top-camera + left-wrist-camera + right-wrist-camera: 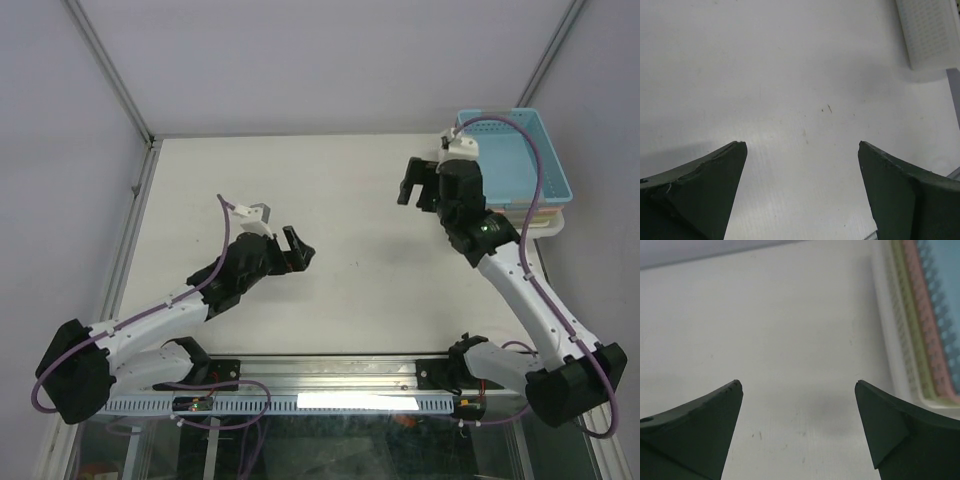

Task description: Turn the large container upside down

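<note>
The large container, a light blue perforated basket (520,155), sits upright at the far right of the table, nested on a stack of baskets with white, green and pink rims (912,340). My right gripper (415,192) (797,385) hangs just left of the stack, open, with only bare table between its fingers. Near the table's middle, well left of the basket, my left gripper (303,250) (801,145) is open and holds nothing. In the left wrist view the white basket wall (932,30) shows at the top right.
The white table (300,190) is bounded by a metal frame post (110,75) at the back left and another (555,50) at the back right. A rail (330,385) runs along the near edge by the arm bases.
</note>
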Robot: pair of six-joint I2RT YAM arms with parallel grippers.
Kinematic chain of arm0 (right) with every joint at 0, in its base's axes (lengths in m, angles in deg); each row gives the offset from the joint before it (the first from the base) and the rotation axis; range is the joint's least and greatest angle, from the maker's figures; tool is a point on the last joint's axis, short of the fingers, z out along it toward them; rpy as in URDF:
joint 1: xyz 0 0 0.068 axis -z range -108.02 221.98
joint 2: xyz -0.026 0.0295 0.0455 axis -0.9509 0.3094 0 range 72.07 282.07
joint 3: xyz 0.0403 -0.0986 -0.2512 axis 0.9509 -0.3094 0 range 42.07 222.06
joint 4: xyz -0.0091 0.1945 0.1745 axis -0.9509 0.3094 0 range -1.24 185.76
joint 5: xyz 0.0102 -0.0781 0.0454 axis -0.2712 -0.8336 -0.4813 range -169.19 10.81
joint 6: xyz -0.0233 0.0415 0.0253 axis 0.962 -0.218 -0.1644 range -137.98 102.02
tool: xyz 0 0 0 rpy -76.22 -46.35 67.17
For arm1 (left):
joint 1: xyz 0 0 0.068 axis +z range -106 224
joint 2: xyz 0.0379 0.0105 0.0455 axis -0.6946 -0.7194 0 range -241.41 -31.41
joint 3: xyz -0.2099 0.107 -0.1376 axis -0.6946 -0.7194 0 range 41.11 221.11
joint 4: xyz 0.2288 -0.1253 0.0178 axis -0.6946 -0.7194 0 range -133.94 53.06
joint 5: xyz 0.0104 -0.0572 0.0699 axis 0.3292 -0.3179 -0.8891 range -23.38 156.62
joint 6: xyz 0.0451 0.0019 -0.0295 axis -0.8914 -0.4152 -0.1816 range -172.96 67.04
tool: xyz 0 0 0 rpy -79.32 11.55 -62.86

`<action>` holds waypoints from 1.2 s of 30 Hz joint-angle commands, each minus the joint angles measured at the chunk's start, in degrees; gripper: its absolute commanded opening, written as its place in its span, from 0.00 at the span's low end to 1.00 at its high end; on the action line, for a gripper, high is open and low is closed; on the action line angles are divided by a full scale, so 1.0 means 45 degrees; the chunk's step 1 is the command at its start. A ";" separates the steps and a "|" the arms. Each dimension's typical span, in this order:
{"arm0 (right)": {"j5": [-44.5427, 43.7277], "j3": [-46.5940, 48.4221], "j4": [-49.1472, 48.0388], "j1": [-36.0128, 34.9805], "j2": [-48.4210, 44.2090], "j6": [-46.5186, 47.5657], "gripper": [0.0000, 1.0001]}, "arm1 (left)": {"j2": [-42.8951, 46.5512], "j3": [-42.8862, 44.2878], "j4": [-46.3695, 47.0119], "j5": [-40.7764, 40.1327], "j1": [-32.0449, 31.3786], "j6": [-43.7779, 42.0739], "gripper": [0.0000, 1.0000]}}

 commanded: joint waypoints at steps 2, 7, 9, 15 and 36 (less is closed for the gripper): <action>0.0254 0.2992 0.0223 0.3288 0.1078 0.0664 0.99 | -0.1505 0.1129 0.1242 0.0826 -0.1143 -0.0696 0.99; 0.0527 0.4818 0.0836 0.5487 0.2976 0.1561 0.99 | -0.2142 0.1250 0.2017 0.1398 -0.1308 -0.0549 0.99; 0.1230 0.5681 0.1427 0.5988 0.3944 0.1783 0.98 | -0.2163 0.1168 0.2233 0.1526 -0.1309 -0.0617 0.99; 0.3022 0.6390 0.1851 0.6678 0.5403 0.2256 0.85 | -0.2084 0.0753 0.2834 0.2171 -0.1308 -0.0940 0.99; 0.3556 0.7133 0.2177 0.6788 0.7164 0.3468 0.28 | -0.2244 0.0553 0.2834 0.2518 -0.1325 -0.0796 0.99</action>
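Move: The large container, the blue one on top of the stack in the far right corner, has its middle about 25 cm to the right hand's right and 13 cm ahead, some 8 cm lower. Beneath it in the stack, the pink container is about 25 cm right, 12 ahead and 11 below, and the white container 24 right, 11 ahead and 15 below. From the left hand, the large container lies roughly 48 cm right, 20 ahead and slightly higher. Sweeping right and forward in an arc that first rises about 7 cm, the right hand then sinks roughly 10 cm onto the near-side left wall of the blue large container, tipping down about 15 degrees. Its wide-open fingers close to straddle and pinch the rim. The left hand, still open, drifts about 7 cm right, turning some 15 degrees clockwise. ##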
